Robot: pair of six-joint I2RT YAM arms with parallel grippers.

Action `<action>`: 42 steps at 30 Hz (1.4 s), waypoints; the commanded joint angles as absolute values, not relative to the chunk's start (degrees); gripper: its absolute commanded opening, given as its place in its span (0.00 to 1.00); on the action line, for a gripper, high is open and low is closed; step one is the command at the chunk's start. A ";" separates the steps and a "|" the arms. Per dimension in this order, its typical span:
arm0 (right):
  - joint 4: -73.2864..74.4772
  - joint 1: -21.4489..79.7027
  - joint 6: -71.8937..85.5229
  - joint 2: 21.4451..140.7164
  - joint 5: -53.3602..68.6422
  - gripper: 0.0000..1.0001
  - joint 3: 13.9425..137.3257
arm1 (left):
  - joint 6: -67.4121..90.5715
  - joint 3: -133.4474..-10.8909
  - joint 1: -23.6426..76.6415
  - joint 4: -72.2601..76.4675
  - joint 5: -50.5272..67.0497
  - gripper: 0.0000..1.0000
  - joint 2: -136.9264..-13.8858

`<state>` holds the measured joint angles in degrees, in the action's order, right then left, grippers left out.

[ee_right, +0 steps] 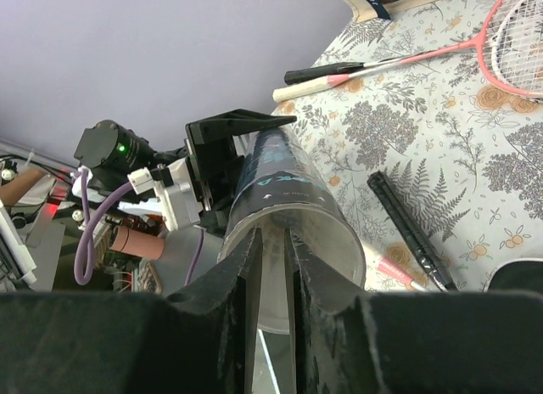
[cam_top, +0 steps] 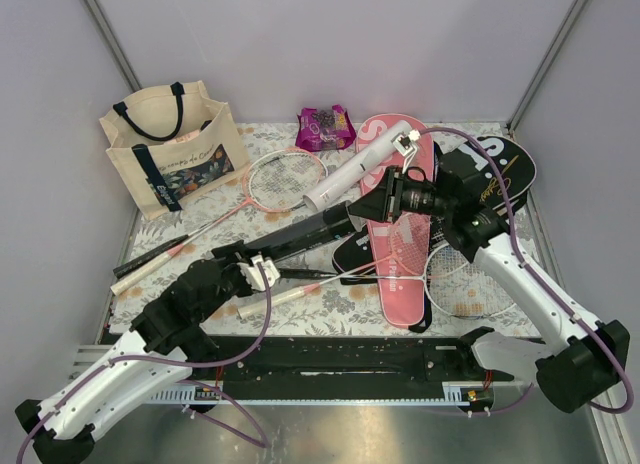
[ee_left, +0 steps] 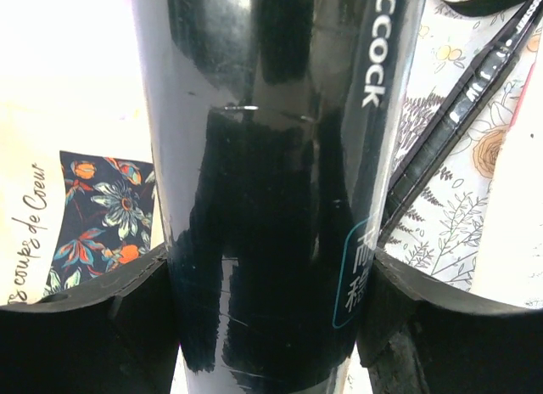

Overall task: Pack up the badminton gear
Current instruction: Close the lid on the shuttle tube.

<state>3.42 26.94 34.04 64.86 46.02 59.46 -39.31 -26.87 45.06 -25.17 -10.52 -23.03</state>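
Note:
My left gripper [cam_top: 252, 270] is shut on a long black tube [cam_top: 300, 236] and holds it off the table, slanting up to the right. In the left wrist view the tube [ee_left: 271, 182] fills the space between my fingers [ee_left: 85, 326]. My right gripper [cam_top: 372, 206] is at the tube's open end. In the right wrist view its fingers [ee_right: 246, 267] reach into the tube's mouth [ee_right: 339, 241], nearly together with a thin slit, and nothing shows between them. A white tube [cam_top: 358, 170], a pink racket [cam_top: 285, 179], a pink cover [cam_top: 402, 234] and a black cover [cam_top: 500, 169] lie on the table.
A cream tote [cam_top: 170, 149] stands at the back left. A purple snack packet [cam_top: 325, 127] lies at the back. A second racket head [cam_top: 465, 284] lies under my right arm. A black racket handle [ee_right: 407, 216] lies on the floral cloth [cam_top: 330, 304].

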 commanded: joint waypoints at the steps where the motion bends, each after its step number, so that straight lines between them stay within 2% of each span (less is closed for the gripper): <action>1: 0.97 31.02 37.26 68.46 48.16 0.24 56.95 | -37.18 -31.20 45.88 -8.88 -5.27 0.38 -23.20; 11: 0.62 31.29 41.29 70.67 44.66 0.25 55.03 | -34.72 -31.90 45.88 -6.86 -6.59 0.38 -26.10; 17: -18.52 31.64 55.09 71.28 41.23 0.26 47.73 | -31.38 -33.57 45.79 -7.12 -7.21 0.38 -28.56; 20: -19.25 31.73 56.77 71.19 37.98 0.27 46.76 | -29.98 -34.45 45.79 -7.91 -9.57 0.38 -29.97; 28: -3.97 31.64 48.53 61.01 17.16 0.49 51.49 | -31.20 -34.28 45.53 -10.63 -15.91 0.39 -33.04; 30: -1.33 31.64 45.54 57.33 11.54 0.60 52.38 | -30.85 -34.28 44.83 -10.37 -15.91 0.39 -34.01; 33: -0.79 31.64 45.18 51.52 3.71 0.71 51.16 | -31.02 -34.36 43.42 -8.18 -13.98 0.39 -36.12; 37: -2.20 31.55 44.13 44.75 0.35 0.91 48.00 | -31.29 -37.43 41.49 -5.02 -11.43 0.39 -42.78; 42: 3.76 31.64 40.87 39.30 -4.56 0.96 45.79 | -31.99 -42.88 36.49 -0.27 -8.80 0.39 -55.08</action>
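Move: The left hand still grips the shuttle tube; its lid end lies about 23 cm right, 6 cm ahead and 13 cm above that hand. The right fingers are already at the lid, its middle some 3 cm left, 1 cm ahead and 2 cm below. From the right hand, far below, the white tube lies about 27 cm ahead and 2 cm right, the pink bag 13 cm ahead and 12 cm right, the black racket handle level and 13 cm left. Right fingertips press the lid about 5 cm forward and down, then withdraw up-right, opening; left sinks, then advances. ##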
